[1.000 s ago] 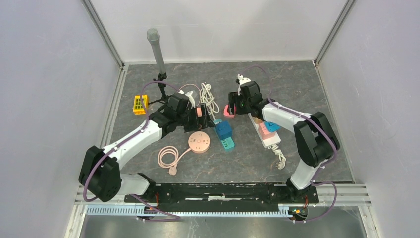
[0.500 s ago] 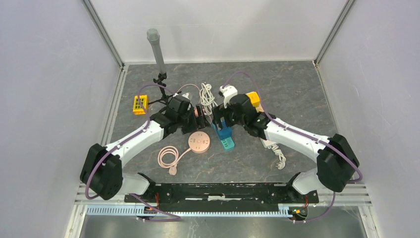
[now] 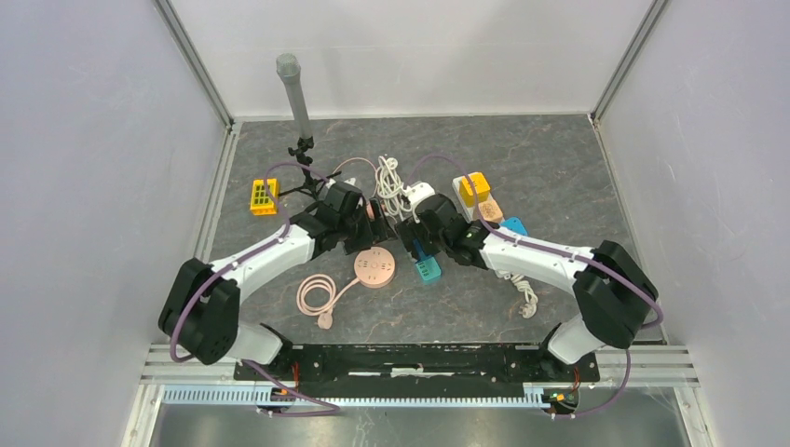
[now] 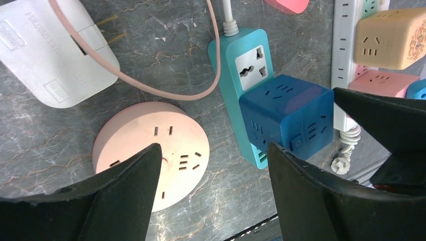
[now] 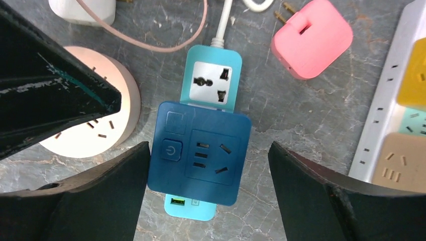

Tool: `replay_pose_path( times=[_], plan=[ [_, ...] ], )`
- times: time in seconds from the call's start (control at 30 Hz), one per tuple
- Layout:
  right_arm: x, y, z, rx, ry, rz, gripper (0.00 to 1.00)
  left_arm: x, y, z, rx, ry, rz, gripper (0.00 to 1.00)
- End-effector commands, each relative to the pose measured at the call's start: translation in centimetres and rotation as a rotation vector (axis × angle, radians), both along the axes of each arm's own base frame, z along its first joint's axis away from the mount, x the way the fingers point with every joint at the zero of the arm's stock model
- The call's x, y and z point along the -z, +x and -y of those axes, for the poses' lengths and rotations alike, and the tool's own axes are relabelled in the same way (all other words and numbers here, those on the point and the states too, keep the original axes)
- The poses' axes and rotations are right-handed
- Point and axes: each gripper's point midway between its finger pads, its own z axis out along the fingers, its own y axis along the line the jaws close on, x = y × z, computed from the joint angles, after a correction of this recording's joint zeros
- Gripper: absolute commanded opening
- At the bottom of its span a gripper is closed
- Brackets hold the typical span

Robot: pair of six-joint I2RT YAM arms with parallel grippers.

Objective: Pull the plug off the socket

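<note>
A dark blue cube plug [image 5: 201, 153] sits plugged into a teal power strip socket [image 5: 213, 75] lying flat on the grey table. My right gripper [image 5: 209, 148] hangs open just above the cube. Its left finger is close to the cube's left side, and the right finger stands well clear. My left gripper [image 4: 213, 150] is open with nothing in it, over bare table between the round pink socket [image 4: 150, 145] and the blue cube [image 4: 286, 113]. In the top view both grippers meet at the table's middle, the left gripper [image 3: 373, 212] beside the right gripper [image 3: 415, 235], and the teal strip [image 3: 428, 271] pokes out below them.
A loose pink plug [image 5: 311, 37] lies behind the strip. A white power strip [image 5: 387, 100] carrying yellow, beige and teal cubes runs along the right. A white adapter [image 4: 55, 55] with a pink cable lies at the left. A yellow rack [image 3: 264, 196] and a grey pole [image 3: 296, 93] stand at the back left.
My right arm has swung left from the pink plug to above the blue cube, and its jaws have widened. The left gripper shifted only slightly.
</note>
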Motion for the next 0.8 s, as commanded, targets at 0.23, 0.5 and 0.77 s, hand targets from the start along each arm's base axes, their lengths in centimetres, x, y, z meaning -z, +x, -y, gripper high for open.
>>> replay_pose_path(
  times=[0.23, 0.5, 0.77],
  plan=[
    [1.9, -1.1, -0.7, 0.000, 0.027, -0.076, 0.62, 0.8, 2.3, 2.8, 0.030, -0.070, -0.010, 0.76],
    [1.9, -2.5, -1.0, 0.000, 0.071, -0.112, 0.36, 1.6, 3.2, 4.0, 0.009, -0.112, -0.029, 0.73],
    [2.4, -3.1, -1.7, 0.006, 0.073, -0.125, 0.26, 3.4, 5.5, 5.1, -0.006, -0.099, -0.025, 0.57]
  ],
)
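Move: Just below the right hand's open fingers, about 3 cm down and 1 cm back, sits the blue cube plug on the teal socket strip. A pink adapter lies roughly 8 cm ahead of that hand and 3 cm right. From the left hand, the strip's free socket end is about 3 cm ahead, 6 cm right and 7 cm below; the round pink socket is some 5 cm back and 1 cm left, the white adapter about 5 cm left and level with it. Sinking about 2 cm and easing back, the right hand closes its fingers on two opposite sides of the blue cube, then keeps its grip and draws back another centimetre or so. Meanwhile the left hand goes down about 4.5 cm, right and forward by some 3 cm each, towards the strip's free socket end, its fingers partly closing. ##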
